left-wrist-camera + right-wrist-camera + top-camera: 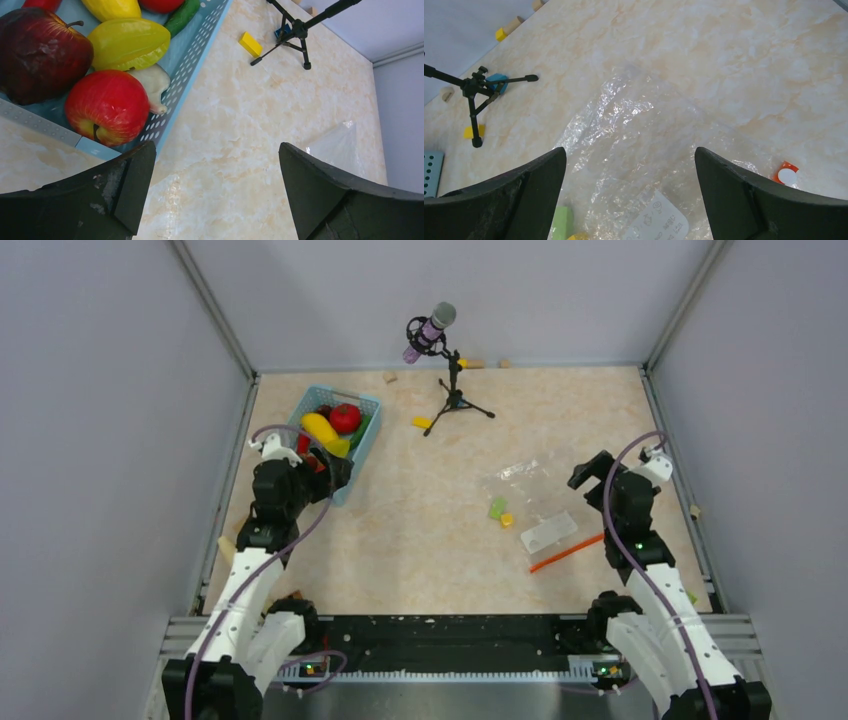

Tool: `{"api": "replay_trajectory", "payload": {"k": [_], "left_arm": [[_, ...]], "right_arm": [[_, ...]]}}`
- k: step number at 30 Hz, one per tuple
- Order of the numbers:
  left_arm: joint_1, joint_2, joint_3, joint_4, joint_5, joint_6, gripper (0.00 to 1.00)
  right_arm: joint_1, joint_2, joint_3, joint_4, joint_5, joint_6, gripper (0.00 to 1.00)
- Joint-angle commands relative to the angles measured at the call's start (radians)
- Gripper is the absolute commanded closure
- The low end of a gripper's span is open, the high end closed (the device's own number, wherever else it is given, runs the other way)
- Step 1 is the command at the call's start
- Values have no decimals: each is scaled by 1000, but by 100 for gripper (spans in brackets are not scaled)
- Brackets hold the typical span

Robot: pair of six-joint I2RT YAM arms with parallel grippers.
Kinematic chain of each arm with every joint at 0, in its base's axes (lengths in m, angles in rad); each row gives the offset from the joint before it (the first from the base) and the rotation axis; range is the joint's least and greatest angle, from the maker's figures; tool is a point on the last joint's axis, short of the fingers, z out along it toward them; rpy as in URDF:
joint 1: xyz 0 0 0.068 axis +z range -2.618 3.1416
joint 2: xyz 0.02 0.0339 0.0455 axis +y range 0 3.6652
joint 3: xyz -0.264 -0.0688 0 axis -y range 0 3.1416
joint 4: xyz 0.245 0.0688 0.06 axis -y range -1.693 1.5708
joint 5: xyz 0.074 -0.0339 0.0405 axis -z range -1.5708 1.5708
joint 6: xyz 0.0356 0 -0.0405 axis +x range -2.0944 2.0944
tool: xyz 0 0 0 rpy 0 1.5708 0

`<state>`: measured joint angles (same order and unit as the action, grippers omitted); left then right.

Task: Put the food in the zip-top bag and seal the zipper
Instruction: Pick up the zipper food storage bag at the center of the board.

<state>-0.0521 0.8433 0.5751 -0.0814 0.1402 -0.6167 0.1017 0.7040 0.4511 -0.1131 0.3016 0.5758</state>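
The food lies in a light-blue basket (372,426) at the back left: a yellow banana (322,430), a red tomato (345,417) and more. The left wrist view shows a red apple (107,107), a dark brown-red apple (42,50), a yellow star fruit (127,44) and a green piece (182,17). My left gripper (335,472) (215,150) is open and empty at the basket's near corner. The zip-top bag (530,490) (634,130) lies flat at right, with a whitish label (548,533) and its orange-red zipper (566,553). My right gripper (590,470) (630,152) is open and empty above the bag.
A microphone on a black tripod (452,390) stands at the back centre, with a yellow block (421,422) beside it. Small green (497,508) and yellow (507,520) blocks lie at the bag's left edge. Grey walls enclose the table on three sides.
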Motion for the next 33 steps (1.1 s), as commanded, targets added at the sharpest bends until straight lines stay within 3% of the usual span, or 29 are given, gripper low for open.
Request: {"api": "replay_trajectory", "payload": {"k": [1, 5, 10, 19, 27, 33], "left_arm": [[3, 11, 13, 87, 43, 20, 2], [2, 45, -6, 145, 92, 15, 2], [1, 135, -29, 284, 152, -11, 1], [1, 267, 58, 196, 209, 15, 2], [-5, 223, 23, 213, 176, 23, 2], [-9, 207, 17, 217, 180, 25, 2]], "right_arm": [[-4, -19, -5, 12, -9, 15, 1], [-4, -51, 7, -51, -63, 20, 1], [-4, -55, 74, -304, 17, 118, 1], [-4, -73, 25, -454, -135, 176, 1], [-3, -137, -92, -487, -81, 296, 3], [-3, -187, -220, -278, -167, 315, 10]]}}
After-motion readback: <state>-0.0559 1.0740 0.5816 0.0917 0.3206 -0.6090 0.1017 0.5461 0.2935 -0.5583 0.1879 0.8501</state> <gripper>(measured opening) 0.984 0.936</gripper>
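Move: Off to the right hand's left by about 9 cm, 2 cm back and some 15 cm lower, is the middle of the clear zip-top bag. Its orange zipper strip crosses the near edge, about 11 cm back and 5 cm left of that hand; the yellow block is 4 cm back and 18 cm left, the green block 1 cm back and 20 cm left. From the left hand the bag is about 44 cm right, 4 cm back and 18 cm below. Sinking about 11 cm while drawing back some 9 cm and easing slightly left, the open right hand comes down towards the bag's zipper edge, its fingers tipping some 25 degrees further down and its left side rising. The left hand, also open, shifts a few centimetres right, forward and down beside the basket, turning about 10 degrees clockwise and rising a little at the end. ##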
